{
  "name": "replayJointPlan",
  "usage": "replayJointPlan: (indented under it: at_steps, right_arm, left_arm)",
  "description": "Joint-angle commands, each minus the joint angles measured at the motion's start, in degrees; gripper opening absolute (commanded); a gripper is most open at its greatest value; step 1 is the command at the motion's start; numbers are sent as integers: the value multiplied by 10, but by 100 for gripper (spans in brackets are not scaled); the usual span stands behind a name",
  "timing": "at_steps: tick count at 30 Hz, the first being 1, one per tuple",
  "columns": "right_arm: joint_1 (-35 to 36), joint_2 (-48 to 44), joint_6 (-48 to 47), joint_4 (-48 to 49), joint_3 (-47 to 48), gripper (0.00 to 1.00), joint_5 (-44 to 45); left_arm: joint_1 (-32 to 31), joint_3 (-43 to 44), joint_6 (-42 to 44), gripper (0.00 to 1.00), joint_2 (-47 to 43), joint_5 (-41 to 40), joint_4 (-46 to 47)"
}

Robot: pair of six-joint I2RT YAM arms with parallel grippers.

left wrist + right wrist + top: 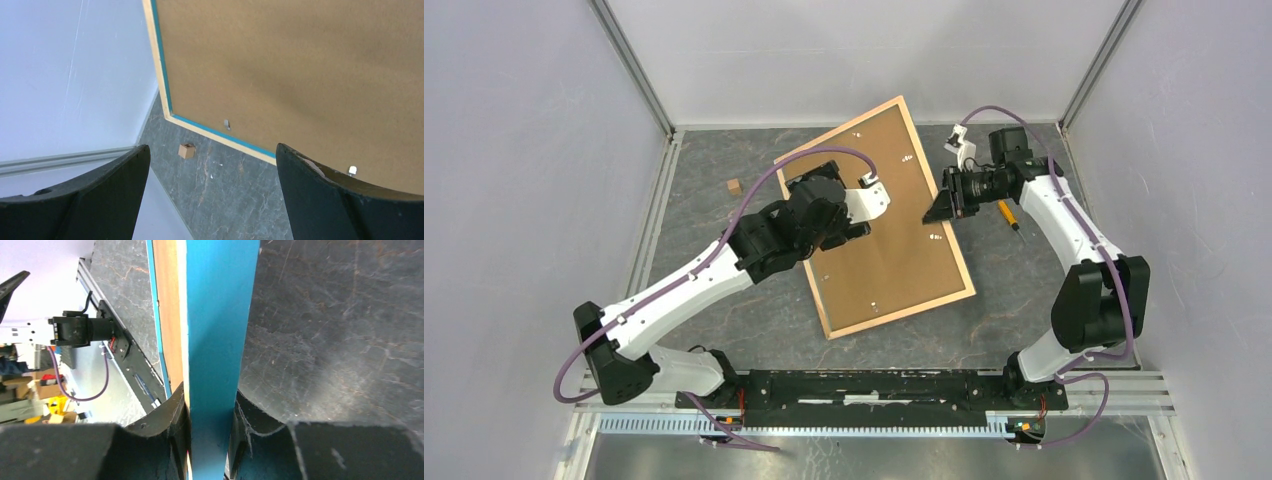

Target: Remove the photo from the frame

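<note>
The frame is held up over the table, back-up and askew, showing its brown fibreboard back, light wood rim and small metal tabs. The photo is hidden under that back. My right gripper is shut on the frame's right long edge. In the right wrist view the blue border of the frame runs between the fingers of the right gripper. My left gripper hovers open over the frame's left half. Seen from the left wrist, that gripper holds nothing, and the frame's corner lies ahead.
A small wooden block sits on the grey table left of the frame, and shows in the left wrist view. An orange-handled tool lies under the right arm. White walls enclose the table on three sides.
</note>
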Motion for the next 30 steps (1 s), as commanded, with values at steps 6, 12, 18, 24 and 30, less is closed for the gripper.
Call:
replayJointPlan:
  at_steps: [6,12,18,24,30]
  right_arm:
    - [-3,-21,-168,-4,118,0,128]
    - [0,-29,-212,-35,170,0,166]
    - [1,-34,-232,-48,219,0,181]
    - [11,-30,-261,-69,285,0,199]
    - [45,-43,-304,-78,312,0,252]
  left_arm:
    - [60,-18,-49,100,-31,36,-11]
    - [143,-11,-117,100,-35,121,-48]
    - [197,-14,-169,100,-43,178,-64]
    - [246,-17,-209,100,-46,214,-72]
    - [328,-18,-256,100,-50,281,-74]
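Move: My right hand, already pinching the frame's right rim, has the frame's middle about 11 cm to its left and slightly below. My open left hand hangs over the tilted frame: the left rim's middle lies roughly 7 cm to its left, 5 cm back and 15 cm below. From that hand the frame's middle is some 5 cm right, 1 cm ahead and 12 cm down; the wooden block is about 18 cm left, 13 cm ahead and 25 cm below. I keep my right grip and lift the frame's right rim about 11 cm, easing a little forward and turning that hand nearly 30 degrees so the far side comes up. Meanwhile my left hand, fingers wide open, swings about 10 cm left from above the board to just outside the left rim, sinking about 4 cm and turning counter-clockwise while its fingers tip further down. ##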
